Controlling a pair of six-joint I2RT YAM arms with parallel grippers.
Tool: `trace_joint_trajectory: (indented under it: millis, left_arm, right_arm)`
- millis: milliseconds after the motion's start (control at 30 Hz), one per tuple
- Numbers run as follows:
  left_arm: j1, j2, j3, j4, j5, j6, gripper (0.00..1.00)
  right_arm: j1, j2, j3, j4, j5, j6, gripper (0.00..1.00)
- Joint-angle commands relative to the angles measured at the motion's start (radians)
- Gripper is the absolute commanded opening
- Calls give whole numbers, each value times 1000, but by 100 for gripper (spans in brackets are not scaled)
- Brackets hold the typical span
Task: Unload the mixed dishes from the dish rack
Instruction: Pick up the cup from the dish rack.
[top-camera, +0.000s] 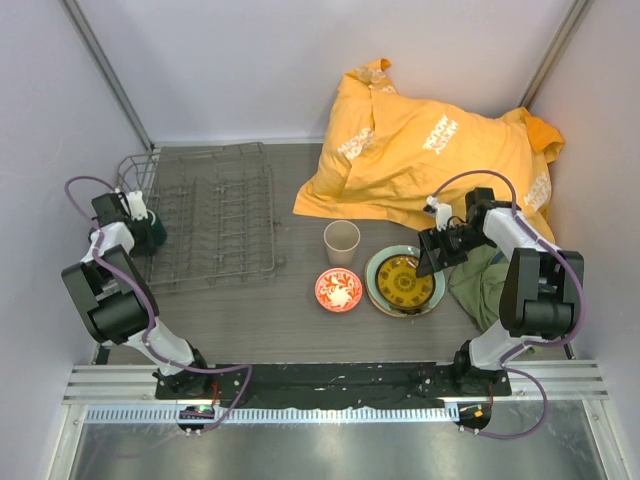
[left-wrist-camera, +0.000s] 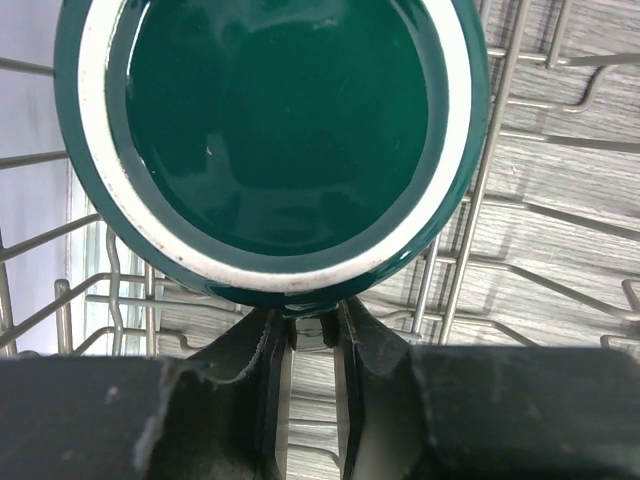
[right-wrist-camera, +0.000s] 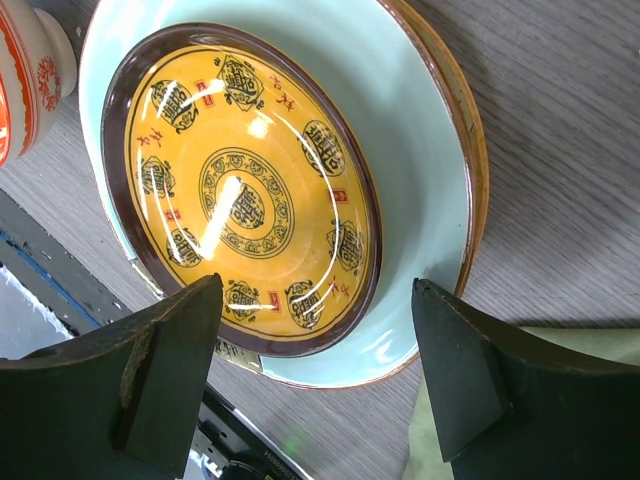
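Observation:
The dish rack (top-camera: 215, 215) sits at the left, and the dark green mug (top-camera: 152, 233) lies at its left end. In the left wrist view the mug (left-wrist-camera: 270, 140) shows a white rim and fills the top, with rack wires (left-wrist-camera: 560, 150) beneath. My left gripper (left-wrist-camera: 312, 325) is narrowed around a green part at the mug's lower edge. The yellow-and-dark patterned plate (right-wrist-camera: 240, 185) lies inside the pale green plate (right-wrist-camera: 425, 170), right of centre (top-camera: 404, 280). My right gripper (right-wrist-camera: 318, 300) hovers open over their right edge. The beige cup (top-camera: 341, 241) and the white-and-red bowl (top-camera: 338, 290) stand on the table.
A crumpled orange cloth (top-camera: 430, 150) covers the back right of the table. A green cloth (top-camera: 480, 285) lies under the right arm, beside the stacked plates. Grey walls close in on both sides, and a black rail (top-camera: 330, 380) runs along the near edge.

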Motion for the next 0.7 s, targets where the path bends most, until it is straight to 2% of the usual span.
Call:
trace_joint_trajectory:
  millis: [0,133,267,667]
  left_arm:
    - [2,-32,52,-15,59,30,0]
    - [6,-73,87,-65,131,32,0]
    - [7,-110,151,-183,238,32,0]
    - [9,-165,432,-501,596,-2,0]
  right_arm:
    - [3,5,0,13,-19,-12,82]
    - [3,-1,1,13,-23,-8,82]
    - [3,-23,18,10,-29,6,82]
    - [26,-96,89,-22,-19,11,86]
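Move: The green cup's handle is already pinched in the left gripper, with the cup's middle about 5 cm ahead and 1 cm to the right, level with the fingertips. The middle of the dish rack lies some 13 cm right and 5 cm farther out. The beige cup on the table is roughly 44 cm right and 3 cm back, the red bowl 43 cm right and 12 cm back. From the right gripper, the green cup is about 63 cm left and 6 cm ahead. Keep the left gripper shut on the green cup's handle and lift it up out of the dish rack, easing off slowly, then quickening to about 12 cm of rise while bearing some 6 cm right, in over the rack. As you climb, turn the wrist slightly clockwise, tip the fingers outward and let the hand's left side drop about 15 degrees. Near the end, raise the open right gripper a couple of centimetres off the stacked plates. ##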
